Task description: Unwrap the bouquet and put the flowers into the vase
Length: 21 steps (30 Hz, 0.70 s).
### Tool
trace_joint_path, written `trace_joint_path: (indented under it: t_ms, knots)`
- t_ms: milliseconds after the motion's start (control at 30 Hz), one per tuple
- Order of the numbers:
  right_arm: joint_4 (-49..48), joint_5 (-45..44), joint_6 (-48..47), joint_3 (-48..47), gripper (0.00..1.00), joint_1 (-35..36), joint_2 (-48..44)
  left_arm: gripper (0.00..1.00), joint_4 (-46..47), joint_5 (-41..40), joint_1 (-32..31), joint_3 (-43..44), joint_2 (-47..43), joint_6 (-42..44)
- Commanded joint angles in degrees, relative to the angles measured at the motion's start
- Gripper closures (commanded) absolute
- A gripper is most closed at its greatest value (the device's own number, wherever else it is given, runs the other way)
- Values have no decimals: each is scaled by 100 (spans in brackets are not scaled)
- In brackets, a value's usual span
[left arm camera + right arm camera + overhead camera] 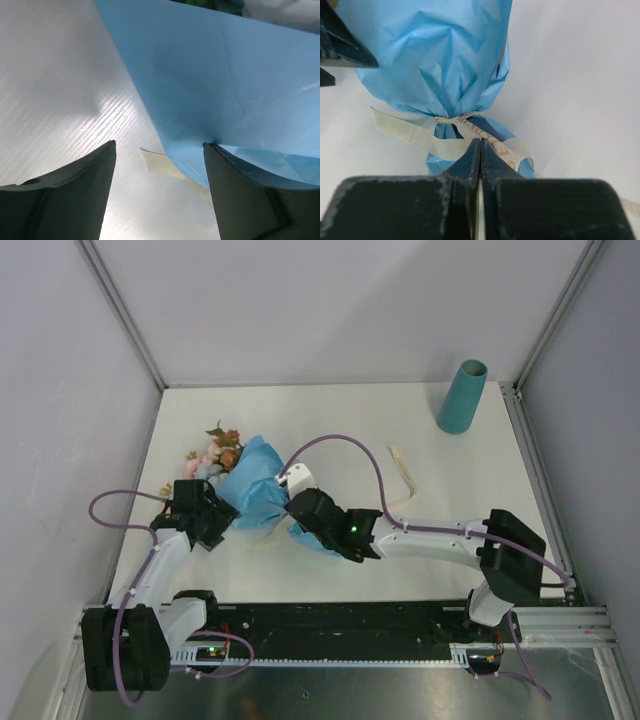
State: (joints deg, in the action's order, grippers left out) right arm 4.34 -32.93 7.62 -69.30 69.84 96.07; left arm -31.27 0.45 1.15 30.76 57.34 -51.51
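Observation:
The bouquet [255,490] lies on the table at centre left, its light blue paper [440,55] gathered at a cream ribbon [451,120]. The flowers [218,452] poke out at its far left end. My right gripper [480,142] is shut on the ribbon just below the knot, and a pale strip shows between its fingers. My left gripper [159,150] stands open low beside the paper [225,90], its right finger [240,190] touching the paper's edge. A ribbon tail [157,162] lies between the jaws on the table. The teal vase [462,398] stands at the far right corner.
A loose length of ribbon [405,478] trails across the table to the right of the bouquet. White walls and metal frame posts [120,310] close in the table. The arms' base rail [340,625] runs along the near edge.

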Motion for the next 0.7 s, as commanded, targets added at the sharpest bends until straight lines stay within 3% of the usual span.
trace_joint_path:
  t_ms: [0, 100, 333, 533, 667]
  knots:
    - [-422, 126, 540, 496, 100, -213, -665, 25, 63, -216, 76, -61, 49, -8]
    - [-669, 858, 806, 791, 99, -338, -695, 25, 61, -160, 77, -30, 77, -20]
    - [-695, 1280, 912, 930, 80, -328, -507, 25, 60, -109, 70, 26, -358, 61]
    - [-1105, 1982, -174, 927, 57, -195, -535, 23, 57, 99, 64, 62, -965, 118]
    - [-1429, 2323, -1073, 927, 48, -132, -152, 20, 62, 166, 62, -9, -1186, 115]
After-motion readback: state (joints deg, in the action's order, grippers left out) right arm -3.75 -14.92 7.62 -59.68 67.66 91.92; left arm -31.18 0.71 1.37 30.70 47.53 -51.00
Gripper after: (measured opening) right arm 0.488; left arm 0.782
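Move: The right hand, shut on a strand of the bouquet's ribbon, has the ribbon knot about 7 cm below it, some 2 cm farther out and 2 cm to the left. From this hand the flowers lie roughly 13 cm ahead and 15 cm left, about 11 cm lower; the wrapper's tail is around 3 cm back and 6 cm right, 12 cm down. From the open left hand, the knot lies about 13 cm right, 1 cm ahead and slightly higher. Still pinching the ribbon strand, the right hand tugs about 2 cm right while sinking some 3 cm, tipping down around 10 degrees. It then opens to about half, lets go of the ribbon, and draws back and left roughly 3 cm each way over the knot, turning counter-clockwise. Late on, the open left hand rises about 4 cm beside the blue wrapper, its fingers tilting up. ##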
